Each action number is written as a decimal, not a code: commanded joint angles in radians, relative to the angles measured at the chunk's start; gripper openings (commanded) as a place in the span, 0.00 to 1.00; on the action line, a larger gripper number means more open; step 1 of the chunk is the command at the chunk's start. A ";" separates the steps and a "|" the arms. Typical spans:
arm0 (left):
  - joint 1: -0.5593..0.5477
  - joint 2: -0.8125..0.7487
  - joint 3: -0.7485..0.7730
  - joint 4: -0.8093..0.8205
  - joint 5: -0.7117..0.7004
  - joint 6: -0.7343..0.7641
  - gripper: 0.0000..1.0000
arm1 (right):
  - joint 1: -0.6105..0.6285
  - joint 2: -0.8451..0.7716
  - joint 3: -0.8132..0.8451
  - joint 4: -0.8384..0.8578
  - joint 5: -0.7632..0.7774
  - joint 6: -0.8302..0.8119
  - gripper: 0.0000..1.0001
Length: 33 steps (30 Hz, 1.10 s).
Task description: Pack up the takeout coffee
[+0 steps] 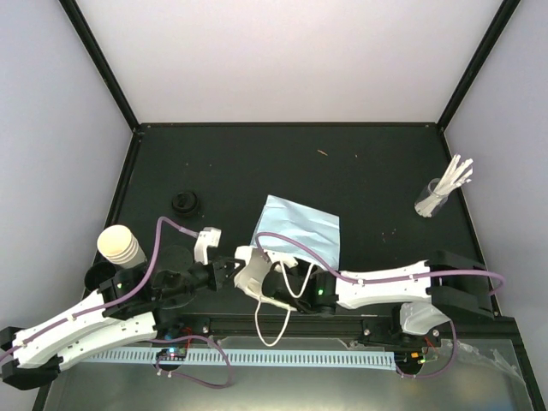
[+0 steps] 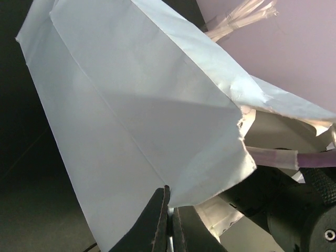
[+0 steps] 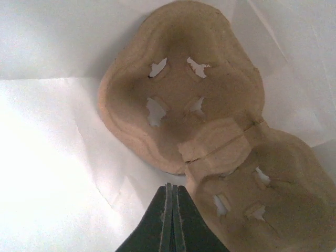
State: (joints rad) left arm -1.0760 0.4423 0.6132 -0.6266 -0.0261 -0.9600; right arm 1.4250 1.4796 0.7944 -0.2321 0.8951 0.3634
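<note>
The brown pulp cup carrier lies inside the light-blue paper bag, and only the right wrist view shows it. My right gripper reaches into the bag's mouth, shut and empty, its tips just short of the carrier's rim. My left gripper is shut on the bag's torn mouth edge; from above it sits at the bag's near-left corner. A stack of cream paper cups without lids stands at the left. A black lid lies behind it.
A clear glass of white sticks stands at the back right. One of the bag's white handles hangs over the near rail, the other lies over my right gripper. My right arm stretches from the right base towards the bag. Black frame rails edge the table.
</note>
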 commanded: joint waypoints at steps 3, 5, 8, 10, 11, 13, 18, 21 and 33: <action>-0.006 -0.009 0.008 -0.010 -0.018 -0.020 0.02 | 0.000 -0.081 -0.040 0.118 0.003 -0.074 0.01; -0.007 -0.004 0.008 -0.007 -0.004 -0.007 0.01 | -0.012 -0.086 -0.048 0.127 -0.112 -0.136 0.01; -0.007 0.008 0.014 -0.006 0.022 0.009 0.02 | -0.042 -0.082 -0.057 0.131 -0.211 -0.219 0.01; -0.007 0.016 0.026 -0.018 0.031 0.022 0.02 | -0.051 -0.067 -0.060 0.138 -0.230 -0.307 0.01; -0.007 0.021 0.035 -0.028 0.035 0.027 0.02 | -0.051 -0.058 -0.063 0.142 -0.239 -0.357 0.01; -0.007 0.029 0.055 -0.050 0.038 0.037 0.02 | -0.051 -0.038 -0.056 0.140 -0.232 -0.433 0.01; -0.007 0.046 0.071 -0.081 0.056 0.057 0.02 | -0.054 0.013 0.006 0.048 -0.286 -0.536 0.01; -0.007 0.060 0.067 -0.097 0.074 0.059 0.02 | -0.063 0.046 0.035 0.015 -0.327 -0.554 0.01; -0.007 0.060 0.075 -0.112 0.103 0.068 0.02 | -0.101 0.226 0.159 -0.116 -0.339 -0.723 0.01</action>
State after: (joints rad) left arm -1.0801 0.5060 0.6376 -0.7372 0.0368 -0.9070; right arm 1.3422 1.6558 0.9058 -0.2783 0.5842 -0.2840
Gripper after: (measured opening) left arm 0.017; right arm 0.022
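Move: The right hand is inside the paper bag with its fingers shut; the cup holder's middle lies about 7 cm ahead of it, hardly to either side and some 4 cm lower. The closed bottom of the bag is roughly 12 cm ahead, 2 cm to the right and 5 cm lower. The left hand already has the bag's rim pinched; from it the cup holder is about 10 cm ahead, 12 cm to the right and 12 cm below. Reaching deeper into the bag, the right hand sinks about 5.5 cm and drifts 3 cm left, after a slight lift at the start, its shut fingers swinging some 30 degrees counter-clockwise while its left side rolls down about as much, so that the tips come in over the near cup's edge of the cup holder. Meanwhile the left hand keeps its pinch on the rim and eases down 2.5 cm and a little back, its left side tilting up slightly. ##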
